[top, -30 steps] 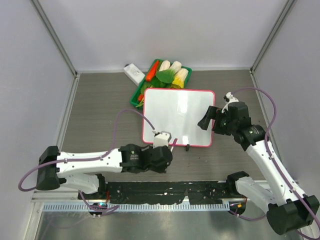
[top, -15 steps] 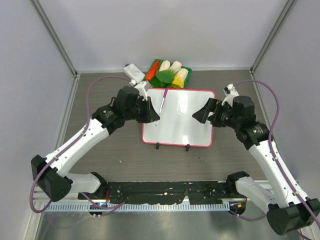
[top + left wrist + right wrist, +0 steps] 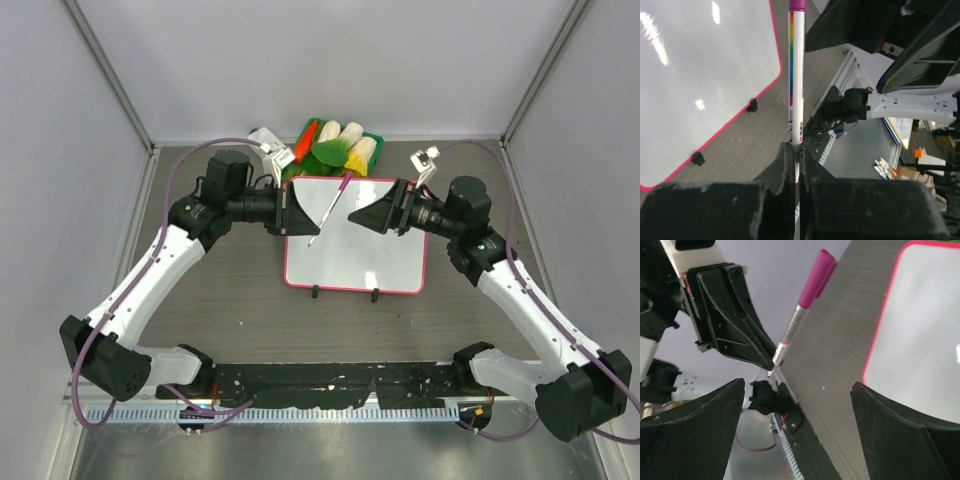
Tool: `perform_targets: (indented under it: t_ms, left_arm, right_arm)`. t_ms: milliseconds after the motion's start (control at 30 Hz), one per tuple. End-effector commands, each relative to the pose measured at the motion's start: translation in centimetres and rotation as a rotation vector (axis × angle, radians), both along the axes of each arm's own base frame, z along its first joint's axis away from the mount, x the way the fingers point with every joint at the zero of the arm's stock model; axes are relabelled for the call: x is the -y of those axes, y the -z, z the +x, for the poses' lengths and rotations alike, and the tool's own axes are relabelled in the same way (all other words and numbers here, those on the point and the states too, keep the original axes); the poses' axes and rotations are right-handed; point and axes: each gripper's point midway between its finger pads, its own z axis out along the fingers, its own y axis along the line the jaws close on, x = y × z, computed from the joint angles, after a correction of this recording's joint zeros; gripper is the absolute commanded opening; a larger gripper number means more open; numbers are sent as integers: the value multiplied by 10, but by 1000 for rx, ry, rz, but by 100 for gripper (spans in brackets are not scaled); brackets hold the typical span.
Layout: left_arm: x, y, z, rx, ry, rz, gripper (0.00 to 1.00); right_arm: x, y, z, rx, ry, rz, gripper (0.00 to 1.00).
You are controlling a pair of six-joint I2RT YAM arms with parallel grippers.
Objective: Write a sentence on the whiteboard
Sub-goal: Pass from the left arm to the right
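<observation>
The whiteboard (image 3: 360, 245) (image 3: 705, 70) (image 3: 927, 325) lies flat mid-table, white with a pink-red rim. Its surface looks blank; no sentence is in view. My left gripper (image 3: 308, 215) (image 3: 799, 150) hovers over the board's back left corner, shut on a marker (image 3: 330, 205) (image 3: 796, 75) (image 3: 799, 320). The marker's magenta cap (image 3: 817, 277) points away from those jaws. My right gripper (image 3: 362, 216) (image 3: 797, 385) faces it from the right, open, with the marker in line with its gap but beyond its fingertips and nothing between them.
A green basket of vegetables (image 3: 335, 148) stands just behind the board, with a small white block (image 3: 265, 142) to its left. Two black clips (image 3: 315, 292) (image 3: 375, 295) sit on the board's near rim. A black rail (image 3: 340, 385) runs along the table's near edge.
My left arm swung from the board's near edge up to its back left corner, carrying the marker. The right gripper moved left and turned to face the marker.
</observation>
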Motion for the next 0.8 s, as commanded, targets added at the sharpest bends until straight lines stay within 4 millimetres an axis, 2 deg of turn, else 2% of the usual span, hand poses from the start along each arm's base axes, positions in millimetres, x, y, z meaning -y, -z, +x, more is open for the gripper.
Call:
perform_targets:
  t_ms: [0, 33, 100, 167, 367, 467, 600, 767]
  left_arm:
    - [8, -32, -25, 53, 169, -101, 0]
    - [8, -32, -27, 57, 178, -104, 0]
    - [7, -35, -29, 65, 184, -110, 0]
    - [7, -35, -30, 65, 186, -113, 0]
    - [7, -33, -34, 46, 192, -123, 0]
    - [7, -29, -33, 44, 183, -120, 0]
    - [7, -23, -34, 25, 186, -121, 0]
    - [6, -21, -36, 22, 188, -122, 0]
  right_arm:
    - [-38, -46, -22, 114, -225, 131, 88]
    - [-43, -50, -25, 128, -246, 141, 84]
    - [-48, -45, -22, 105, -257, 134, 78]
    - [-52, -41, -22, 93, -272, 130, 77]
    - [-64, -44, -28, 99, -315, 160, 74]
    - [-74, -40, -33, 81, -342, 163, 65]
    - [-82, -25, -38, 26, -360, 152, 54]
    - [-82, -23, -37, 10, -333, 175, 46]
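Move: From the right hand, the marker's middle lies about 7 cm to the left, 2 cm ahead and roughly level; the left gripper's tips, still pinching its writing end, are some 9 cm left and 2 cm back. The whiteboard's middle is 3 cm left, 7 cm ahead, nearly 30 cm below. From the left hand, the marker's middle is 4 cm ahead, 2 cm right; the open right gripper is about 9 cm right, 2 cm ahead. Reaching left about 8 cm and back some 3.5 cm, the right hand brings its fingers around the shaft of the raised marker, turning about 20 degrees counter-clockwise while they close from nearly wide open to about half. The left hand keeps its pinch near the writing end, easing back 3 cm and turning slightly clockwise. ##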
